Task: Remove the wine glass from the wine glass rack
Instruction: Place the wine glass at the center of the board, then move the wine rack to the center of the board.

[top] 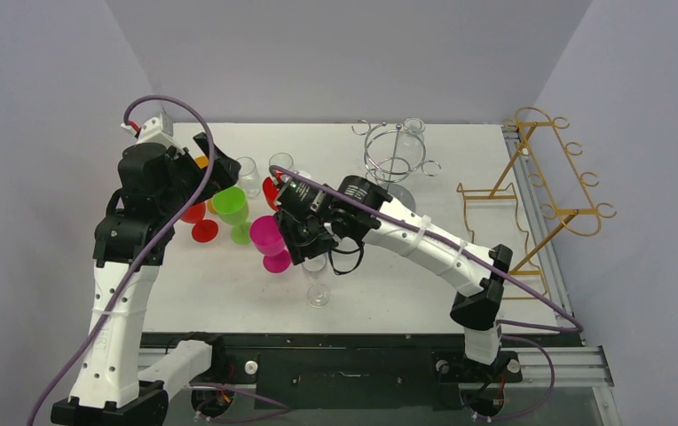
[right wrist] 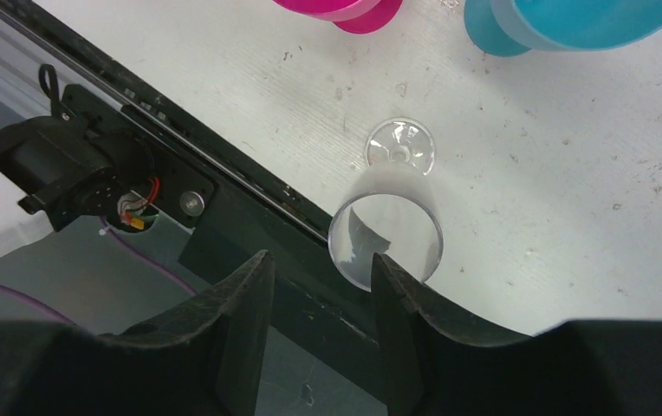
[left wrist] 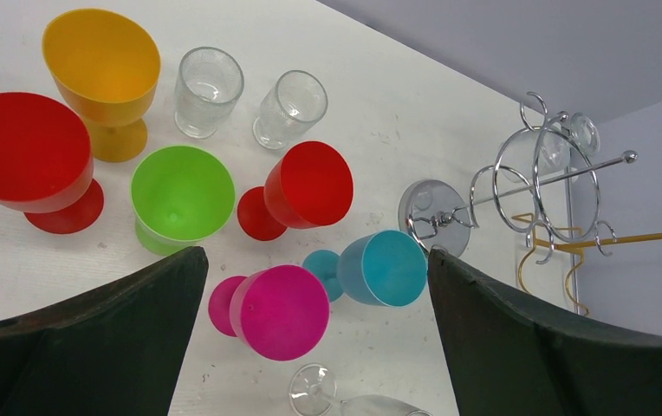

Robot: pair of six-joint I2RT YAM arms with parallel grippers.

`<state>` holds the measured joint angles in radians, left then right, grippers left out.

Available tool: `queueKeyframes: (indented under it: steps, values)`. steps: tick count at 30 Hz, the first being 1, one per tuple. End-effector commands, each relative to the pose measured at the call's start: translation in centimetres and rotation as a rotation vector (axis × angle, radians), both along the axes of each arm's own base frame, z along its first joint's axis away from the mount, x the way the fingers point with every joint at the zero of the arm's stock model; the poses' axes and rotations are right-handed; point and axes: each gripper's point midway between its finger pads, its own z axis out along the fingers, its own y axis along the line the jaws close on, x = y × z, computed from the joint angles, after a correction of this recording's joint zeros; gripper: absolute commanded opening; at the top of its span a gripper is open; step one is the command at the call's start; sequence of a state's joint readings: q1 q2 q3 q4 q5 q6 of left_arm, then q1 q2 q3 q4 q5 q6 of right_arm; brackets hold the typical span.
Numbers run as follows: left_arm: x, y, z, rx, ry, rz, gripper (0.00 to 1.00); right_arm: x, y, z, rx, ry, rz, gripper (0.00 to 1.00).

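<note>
A clear wine glass [top: 318, 286] stands upright on the white table [top: 229, 293] near its front edge. My right gripper [top: 314, 245] hovers just above it, open. In the right wrist view the glass [right wrist: 388, 227] has its rim right at the tip of one of the fingers [right wrist: 388, 286], and nothing is clamped between them. The chrome wine glass rack [top: 394, 158] stands at the back of the table, with another clear glass [top: 413, 127] hanging on its far side. My left gripper [left wrist: 314, 252] is wide open and empty, up over the coloured cups at the left.
Pink [top: 269, 238], green [top: 232, 209], teal [left wrist: 384, 267], red [left wrist: 308, 184] and orange [left wrist: 102, 65] plastic goblets cluster left of centre, with two clear tumblers [left wrist: 209, 89] behind them. A gold wire rack [top: 540, 200] stands at the right edge. The black base rail [right wrist: 249, 199] runs along the near table edge.
</note>
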<state>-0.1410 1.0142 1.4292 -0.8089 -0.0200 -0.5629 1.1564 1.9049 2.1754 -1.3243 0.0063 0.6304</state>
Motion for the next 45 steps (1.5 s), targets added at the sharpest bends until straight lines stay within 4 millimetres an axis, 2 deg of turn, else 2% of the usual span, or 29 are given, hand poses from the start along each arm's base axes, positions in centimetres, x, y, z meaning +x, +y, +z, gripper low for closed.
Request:
queueKeyframes:
  steps: [1, 4, 7, 8, 9, 14, 15, 16, 17, 18, 19, 20, 21, 22, 23, 24, 25, 26, 27, 28, 29, 30, 31, 32, 33, 35, 36, 37, 45]
  values:
    - [0.8, -0.5, 1.3, -0.004, -0.062, -0.039, 0.96, 0.9, -1.1, 6.2, 0.175, -0.068, -0.051, 0.42]
    - [0.9, -1.2, 1.4, -0.017, -0.065, -0.073, 0.96, 1.8, -2.3, 8.2, 0.229, -0.094, -0.087, 0.42]
    - [1.4, -2.2, 1.4, -0.038, -0.059, -0.117, 0.96, 4.6, -4.0, 10.0, 0.284, -0.132, -0.169, 0.43]
    - [1.5, -2.8, 1.6, -0.048, -0.062, -0.141, 0.96, 4.8, -4.5, 10.9, 0.318, -0.132, -0.175, 0.43]
    - [1.8, -3.3, 1.4, -0.056, -0.048, -0.155, 0.96, 6.3, -5.3, 11.7, 0.345, -0.151, -0.218, 0.43]
    - [3.5, -9.5, 2.2, -0.063, -0.022, -0.281, 0.96, 11.7, -10.2, 16.3, 0.48, -0.272, -0.409, 0.44]
    - [3.3, -11.3, 3.0, -0.078, -0.031, -0.319, 0.96, 13.3, -11.8, 16.7, 0.488, -0.298, -0.466, 0.44]
    - [4.4, -12.5, 2.2, -0.078, -0.003, -0.33, 0.97, 14.8, -13.4, 17.3, 0.508, -0.327, -0.521, 0.45]
    - [4.6, -13.9, 3.2, -0.101, -0.019, -0.352, 0.98, 15.7, -14.0, 17.8, 0.527, -0.345, -0.546, 0.45]
    - [5.7, -14.9, 2.0, -0.106, 0.016, -0.357, 0.99, 17.0, -15.6, 17.8, 0.533, -0.361, -0.597, 0.45]
    - [6.1, -16.0, 2.9, -0.134, 0.002, -0.369, 0.97, 17.7, -16.2, 17.7, 0.538, -0.364, -0.616, 0.45]
    - [7.2, -17.1, 1.6, -0.138, 0.037, -0.374, 0.92, 18.9, -17.4, 17.6, 0.543, -0.376, -0.659, 0.45]
    - [7.5, -18.0, 2.6, -0.165, 0.02, -0.387, 0.9, 19.5, -17.9, 17.4, 0.544, -0.379, -0.675, 0.45]
    - [8.7, -19.1, 1.2, -0.162, 0.056, -0.389, 0.85, 20.5, -19.0, 17.3, 0.544, -0.392, -0.709, 0.45]
    - [9.0, -20.1, 1.8, -0.173, 0.048, -0.406, 0.83, 21.1, -19.7, 17.3, 0.537, -0.408, -0.734, 0.45]
    - [10.1, -21.2, 0.2, -0.165, 0.087, -0.408, 0.79, 21.7, -20.6, 17.4, 0.534, -0.423, -0.759, 0.45]
    - [10.2, -22.0, 1.0, -0.172, 0.079, -0.418, 0.76, 22.0, -21.0, 17.3, 0.53, -0.429, -0.77, 0.46]
    - [11.2, -22.9, -0.6, -0.16, 0.113, -0.414, 0.72, 22.5, -21.5, 17.4, 0.531, -0.439, -0.784, 0.46]
    - [11.4, -23.6, 0.0, -0.162, 0.103, -0.418, 0.71, 22.8, -21.7, 17.3, 0.531, -0.441, -0.79, 0.46]
    - [12.0, -24.8, -1.6, -0.151, 0.137, -0.423, 0.67, 23.0, -21.9, 17.4, 0.531, -0.447, -0.795, 0.46]
    - [12.3, -25.1, -0.9, -0.151, 0.126, -0.42, 0.61, 23.5, -22.3, 17.3, 0.514, -0.459, -0.811, 0.46]
    - [12.9, -26.0, -2.4, -0.135, 0.156, -0.425, 0.58, 23.6, -22.5, 17.2, 0.507, -0.464, -0.817, 0.46]
    - [13.1, -26.3, -1.6, -0.133, 0.141, -0.423, 0.55, 23.9, -22.6, 17.0, 0.497, -0.464, -0.819, 0.46]
    - [13.6, -27.3, -3.2, -0.114, 0.17, -0.427, 0.54, 24.1, -22.8, 16.8, 0.492, -0.462, -0.825, 0.46]
    - [13.8, -27.5, -2.4, -0.113, 0.156, -0.424, 0.5, 24.2, -23.0, 16.7, 0.491, -0.461, -0.826, 0.46]
    - [14.8, -28.9, -4.5, -0.092, 0.2, -0.429, 0.47, 24.5, -23.3, 16.4, 0.496, -0.462, -0.833, 0.46]
    - [15.0, -29.3, -3.6, -0.093, 0.177, -0.425, 0.46, 24.6, -23.4, 16.4, 0.499, -0.463, -0.835, 0.46]
    - [15.4, -29.4, -5.4, -0.063, 0.216, -0.406, 0.43, 24.6, -23.4, 16.5, 0.506, -0.458, -0.829, 0.46]
    - [15.7, -29.5, -7.3, 0.0, 0.239, -0.365, 0.37, 24.3, -24.3, 16.5, 0.498, -0.458, -0.823, 0.46]
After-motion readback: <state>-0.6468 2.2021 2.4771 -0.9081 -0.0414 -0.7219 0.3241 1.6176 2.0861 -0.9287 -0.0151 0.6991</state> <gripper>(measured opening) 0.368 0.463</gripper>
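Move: The last wine glass hangs on the far right side of the silver rack, some 31 cm ahead of the right hand, 24 to its right and 8 lower; the set-down wine glass is just under that hand, 2 cm right and about 15 below, with the blue goblet 14 cm beyond it. For the left hand, the rack's top ring lies about 11 cm ahead, 38 right and 11 below, the last wine glass 5 cm farther out and 3 farther right. Both hands head for the silver rack. The right, already clear of the set-down wine glass, swings forward about 25 cm, right nearly as far and up 15, turning clockwise, to hang above the last wine glass with its fingers still part open. The left sweeps some 30 cm right, then forward and down to the ring's left side, tipping down and narrowing its wide-open fingers to under half; contact with the ring can't be made out. ##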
